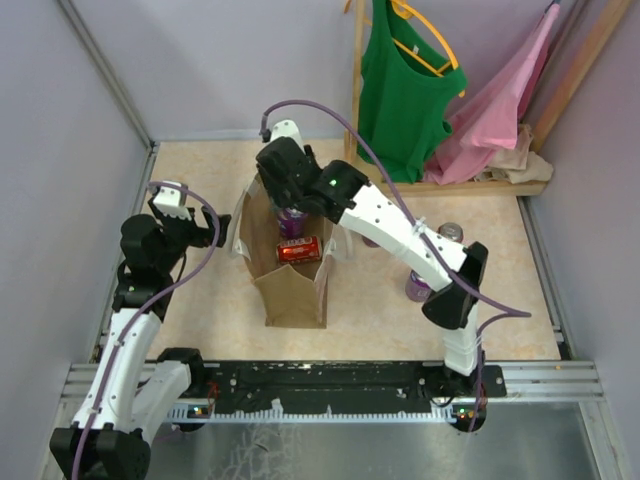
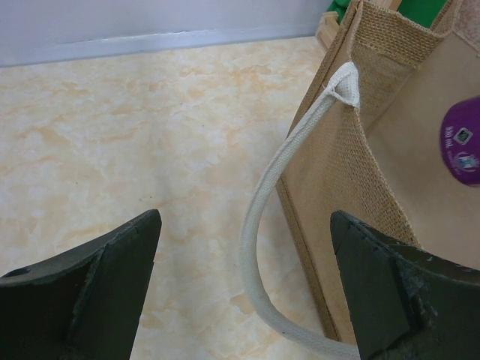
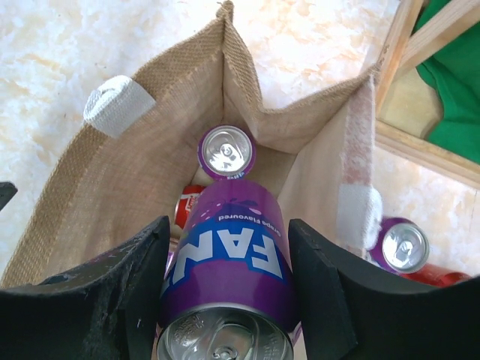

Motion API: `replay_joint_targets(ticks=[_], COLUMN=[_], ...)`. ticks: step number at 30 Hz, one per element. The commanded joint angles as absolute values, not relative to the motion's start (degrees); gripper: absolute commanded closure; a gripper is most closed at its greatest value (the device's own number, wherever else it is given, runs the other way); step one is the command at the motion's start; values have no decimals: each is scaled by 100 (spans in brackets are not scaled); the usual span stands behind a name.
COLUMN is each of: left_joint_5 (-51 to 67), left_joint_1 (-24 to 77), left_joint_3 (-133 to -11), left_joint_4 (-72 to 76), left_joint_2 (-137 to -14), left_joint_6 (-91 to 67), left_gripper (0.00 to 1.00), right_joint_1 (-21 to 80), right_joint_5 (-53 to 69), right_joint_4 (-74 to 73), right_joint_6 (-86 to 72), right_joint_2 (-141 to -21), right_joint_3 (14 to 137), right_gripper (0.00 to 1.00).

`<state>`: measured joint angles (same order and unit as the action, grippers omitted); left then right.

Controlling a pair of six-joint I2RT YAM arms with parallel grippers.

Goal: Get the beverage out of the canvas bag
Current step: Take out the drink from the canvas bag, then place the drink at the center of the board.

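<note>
The canvas bag (image 1: 292,292) stands open in the middle of the table. My right gripper (image 3: 230,225) is shut on a purple Fanta can (image 3: 232,259), the beverage, and holds it over the bag's mouth (image 3: 135,172). Deeper in the bag lie another purple can (image 3: 226,151) and a red can (image 3: 187,210). From above, the right gripper (image 1: 285,195) hangs over the bag's far end, with the red can (image 1: 299,249) showing inside. My left gripper (image 2: 245,217) is open at the bag's left side. The pale strap handle (image 2: 259,225) loops between its fingers, and it holds nothing.
A purple can (image 3: 403,246) and a red one (image 3: 442,277) stand on the table right of the bag. A wooden rack (image 1: 357,90) at the back right carries a green top (image 1: 400,90) and a pink garment (image 1: 500,100). Grey walls enclose the table.
</note>
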<state>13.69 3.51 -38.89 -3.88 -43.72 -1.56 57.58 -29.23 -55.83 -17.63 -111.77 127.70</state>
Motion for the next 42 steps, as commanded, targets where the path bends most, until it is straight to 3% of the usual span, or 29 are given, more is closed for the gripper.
replay_joint_targets(ticks=[1, 14, 21, 30, 42], left_joint_5=[1468, 1501, 1550, 1585, 1619], left_joint_1=[369, 366, 367, 370, 374], left_joint_3=[-3832, -3832, -3862, -3893, -3902], left_joint_4=[-219, -189, -174, -186, -230], left_joint_2=[-4342, -4351, -4404, -4452, -4417], left_joint_6=[-210, -233, -240, -202, -193], left_gripper=[0, 0, 0, 0, 0], right_joint_1=[5757, 5767, 5685, 5115, 4966], right_joint_5=[-3241, -4371, -5243, -4582, -3394], right_joint_4=[-4347, -2737, -3500, -5531, -4975], right_joint_6=[-1665, -1231, -1422, -3117, -4305], right_joint_2=[-9999, -8603, -8486, -8320, -7573], right_joint_3=[12440, 10984, 11009, 10351, 7546], right_gripper=[100, 100, 100, 100, 100])
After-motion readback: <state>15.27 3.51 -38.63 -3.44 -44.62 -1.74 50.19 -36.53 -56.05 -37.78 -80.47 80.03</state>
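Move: The right hand already grips a purple can in the bag's mouth; the clear table beside the bag lies about 18 cm to its right, 8 cm back and 23 cm below. The bag's right rim is level with the hand, 9 cm right and slightly lower. One purple can stands 7 cm ahead and 19 cm right, another 9 cm back and 29 cm right, both about 18 cm below. From the left hand that table spot is some 34 cm right, 7 cm back and 19 cm below. Keeping its pinch on the purple can, the right hand rises about 12 cm and swings right, fingertips tipping up by some 20 degrees, to carry the can over the bag's right rim. Still travelling right, to about 18 cm in all, it then sinks fast by roughly 20 cm and eases back some 5 cm towards the clear table nearer than the first standing can, the wrist having turned about 25 degrees clockwise and the fingers tipping down again. ##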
